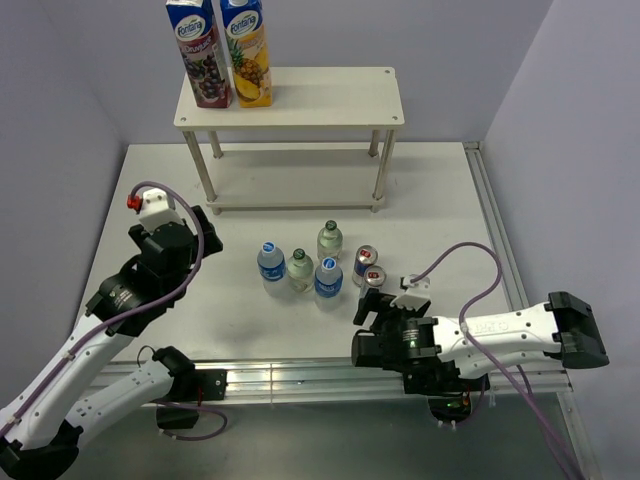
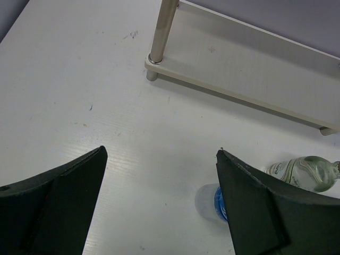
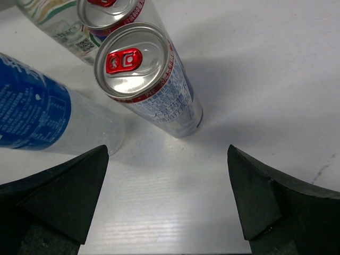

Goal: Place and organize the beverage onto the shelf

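The white two-tier shelf (image 1: 300, 100) stands at the back of the table. A purple juice carton (image 1: 200, 55) and a yellow one (image 1: 247, 50) stand on the left of its top board. Two blue-label bottles (image 1: 271, 265) (image 1: 328, 278), two clear green bottles (image 1: 300, 268) (image 1: 329, 240) and two cans (image 1: 370, 270) stand in a group on the table. My right gripper (image 1: 378, 305) (image 3: 167, 202) is open and empty, just in front of the near can (image 3: 143, 79). My left gripper (image 1: 208, 235) (image 2: 159, 202) is open and empty, left of the bottles.
The left wrist view shows the shelf's lower board (image 2: 255, 64), its front left leg (image 2: 162, 32), a blue bottle (image 2: 212, 202) half hidden by my right finger, and a green bottle (image 2: 303, 172). A metal rail (image 1: 300, 375) runs along the near table edge.
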`<state>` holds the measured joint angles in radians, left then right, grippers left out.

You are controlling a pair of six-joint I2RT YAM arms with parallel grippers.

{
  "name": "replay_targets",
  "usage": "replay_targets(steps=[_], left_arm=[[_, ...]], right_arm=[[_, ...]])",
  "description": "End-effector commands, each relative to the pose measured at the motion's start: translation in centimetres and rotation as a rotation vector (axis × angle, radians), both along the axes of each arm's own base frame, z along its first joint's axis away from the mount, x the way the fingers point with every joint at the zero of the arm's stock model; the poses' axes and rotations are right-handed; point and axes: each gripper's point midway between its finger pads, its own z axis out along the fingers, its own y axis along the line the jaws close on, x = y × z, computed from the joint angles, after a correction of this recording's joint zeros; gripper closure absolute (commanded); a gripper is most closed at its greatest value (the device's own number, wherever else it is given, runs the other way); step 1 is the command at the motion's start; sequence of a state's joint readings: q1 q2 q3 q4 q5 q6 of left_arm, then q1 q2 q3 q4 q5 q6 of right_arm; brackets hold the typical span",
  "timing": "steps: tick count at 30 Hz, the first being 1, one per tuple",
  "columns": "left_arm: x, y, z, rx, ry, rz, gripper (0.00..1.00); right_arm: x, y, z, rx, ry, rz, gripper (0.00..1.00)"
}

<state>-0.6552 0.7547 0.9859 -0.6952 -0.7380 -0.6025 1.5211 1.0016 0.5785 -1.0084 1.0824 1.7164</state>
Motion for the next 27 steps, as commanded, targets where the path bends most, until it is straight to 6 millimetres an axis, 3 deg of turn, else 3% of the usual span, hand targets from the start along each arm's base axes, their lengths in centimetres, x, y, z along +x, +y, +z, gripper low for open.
replay_targets(steps=[1, 8, 19, 20, 21, 24, 26, 27], left_arm=[[0.2, 0.0, 0.8, -0.013, -0.032, 0.0, 0.09], [0.1, 0.0, 0.9, -0.017, -0.038, -0.005, 0.09], [0.0, -0.1, 0.9, -0.02, -0.041, -0.018, 0.09], [0.0, -0.1, 1.1, -0.022, -0.045, -0.02, 0.09], [0.0, -0.2, 0.9, -0.021, -0.043, -0.025, 0.09], [0.0, -0.4, 1.0, -0.023, -0.045, -0.035, 0.09], [0.0, -0.4, 1.0, -0.023, -0.044, -0.038, 0.09], [0.0, -0.5, 1.0, -0.024, -0.044, -0.039, 0.09]], right_arm=[[1.9, 1.1, 0.3, 0.036, -0.092, -0.037, 0.0], [5.0, -0.2, -2.4, 0.005, -0.097, -0.137, 0.0], [8.3, 1.4, -2.5, -0.088, -0.125, -0.187, 0.02], [8.3, 1.3, -2.9, -0.103, -0.119, -0.192, 0.05], [8.5, 1.3, -2.9, -0.104, -0.122, -0.201, 0.14], [8.5, 0.9, -3.1, -0.12, -0.123, -0.225, 0.29], [8.4, 0.5, -3.4, -0.137, -0.12, -0.231, 0.33], [8.4, 0.4, -3.5, -0.14, -0.121, -0.234, 0.39]])
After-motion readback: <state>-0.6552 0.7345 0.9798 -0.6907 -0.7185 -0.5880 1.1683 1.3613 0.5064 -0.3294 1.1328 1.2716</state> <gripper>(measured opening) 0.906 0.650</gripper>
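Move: The near can, first of the two, stands about 8 cm ahead of the open right hand, roughly 1 cm left, its middle some 6 cm lower. The far can is right behind it, 13 cm ahead and 3 cm left of the hand. A blue-labelled bottle stands 7 cm ahead, 11 cm left. From the left hand the near can lies about 30 cm right, level fore and aft, 23 cm down. The right hand reaches forward 8 cm and down 5 to the near can, fingers then closing partway around it. ##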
